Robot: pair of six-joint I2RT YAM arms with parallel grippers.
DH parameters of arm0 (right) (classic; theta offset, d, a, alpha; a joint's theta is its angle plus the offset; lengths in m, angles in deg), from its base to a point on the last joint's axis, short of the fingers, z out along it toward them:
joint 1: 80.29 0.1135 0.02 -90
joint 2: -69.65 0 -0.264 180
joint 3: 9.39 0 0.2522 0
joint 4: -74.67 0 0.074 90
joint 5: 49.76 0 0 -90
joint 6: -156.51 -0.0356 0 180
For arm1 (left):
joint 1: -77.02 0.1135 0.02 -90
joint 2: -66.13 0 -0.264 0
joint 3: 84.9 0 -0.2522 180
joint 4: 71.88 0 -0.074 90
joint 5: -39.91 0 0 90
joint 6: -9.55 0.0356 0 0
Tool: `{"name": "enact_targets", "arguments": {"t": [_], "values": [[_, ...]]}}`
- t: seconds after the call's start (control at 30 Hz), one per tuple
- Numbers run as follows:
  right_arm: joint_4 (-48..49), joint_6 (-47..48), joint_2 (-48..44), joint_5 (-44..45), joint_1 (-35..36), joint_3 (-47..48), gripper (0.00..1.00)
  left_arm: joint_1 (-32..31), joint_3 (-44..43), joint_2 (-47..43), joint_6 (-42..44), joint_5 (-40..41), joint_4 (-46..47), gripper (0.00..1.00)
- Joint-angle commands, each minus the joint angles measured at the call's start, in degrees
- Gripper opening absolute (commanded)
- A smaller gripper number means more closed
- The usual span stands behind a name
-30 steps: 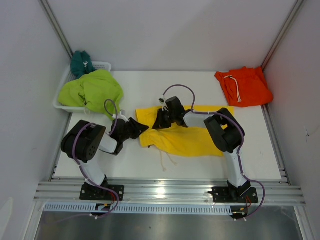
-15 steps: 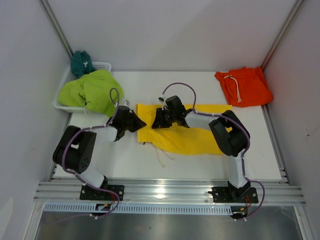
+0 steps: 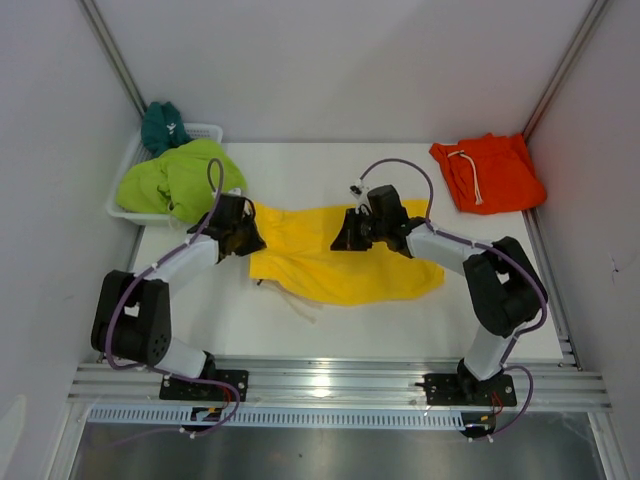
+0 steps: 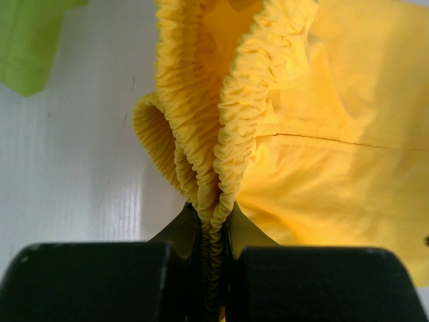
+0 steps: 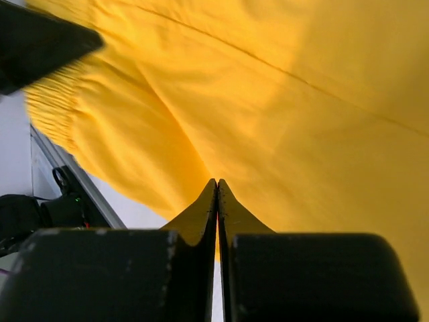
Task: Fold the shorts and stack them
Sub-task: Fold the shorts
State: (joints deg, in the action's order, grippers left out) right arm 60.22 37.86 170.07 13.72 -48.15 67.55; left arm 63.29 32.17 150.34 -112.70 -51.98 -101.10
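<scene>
The yellow shorts (image 3: 335, 270) lie mid-table, their left end raised by my left gripper. My left gripper (image 3: 246, 236) is shut on the bunched elastic waistband (image 4: 228, 134) at the shorts' left end; the gathered band runs down between its fingers (image 4: 213, 208). My right gripper (image 3: 346, 238) is shut on nothing, above the middle of the yellow cloth (image 5: 268, 100), its jaws pressed together (image 5: 216, 184). The orange shorts (image 3: 488, 172) with a white drawstring lie at the far right corner. The lime-green shorts (image 3: 180, 180) and teal shorts (image 3: 160, 125) sit heaped at the far left.
A white plastic basket (image 3: 210, 131) holds the green and teal pairs at the back left. A thin white cord (image 3: 302, 306) trails from the yellow pair toward the near edge. A lime-green corner (image 4: 27, 40) shows in the left wrist view. Metal rails border the table.
My left gripper shut on the waistband and drew it left and away. The right gripper opened briefly, shut again and moved right. The yellow shorts have slid to the left.
</scene>
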Motion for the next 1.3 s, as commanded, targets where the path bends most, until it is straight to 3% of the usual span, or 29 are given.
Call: {"name": "enact_targets", "arguments": {"t": [0.0,0.43,0.67,0.97,1.27], "values": [[-0.37,0.43,2.49,-2.13,-0.32,-1.13,0.00,0.99,-4.79,-4.13,3.69,4.00,-6.06,0.00],[0.07,-1.50,10.22,2.96,5.20,-0.43,0.00,1.26,-11.03,-9.93,4.21,7.52,-15.81,0.00],[3.06,-7.03,17.61,7.70,12.14,5.02,0.00,1.26,-17.19,-12.48,7.02,10.59,-24.51,0.00],[3.59,-14.07,27.36,11.15,20.24,15.65,0.00,-1.11,-20.00,-13.01,9.75,9.62,-28.83,0.00],[4.21,-13.99,20.61,9.12,16.64,16.80,0.00,-4.98,-21.76,-9.67,11.07,16.30,-31.73,0.00]]}}
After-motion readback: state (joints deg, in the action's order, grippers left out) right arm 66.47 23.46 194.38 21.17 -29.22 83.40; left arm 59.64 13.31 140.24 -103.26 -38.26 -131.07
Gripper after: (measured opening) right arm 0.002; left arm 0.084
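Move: The yellow shorts lie spread under the right hand, their middle about 10 cm below it and 3 cm to its right. Their waistband is already pinched in the left hand, some 19 cm left of the right hand, 1 cm farther out and 4 cm lower; the loose drawstring lies 12 cm back, 11 cm left and 10 cm below. From the left hand the shorts' middle is 22 cm right, 1 cm back and 5 cm down, the lime cloth 18 cm ahead, 23 cm left, about level. The yellow shorts' body is pressed by the right hand's shut fingertips, which drop about 9 cm onto the cloth while drawing back a little, then drag it some 13 cm left towards the left hand, easing back slightly at the end. Meanwhile the left hand keeps its pinch on the waistband and lifts it about 11 cm, drifting a little left and rolling some 15 degrees, left side up. ##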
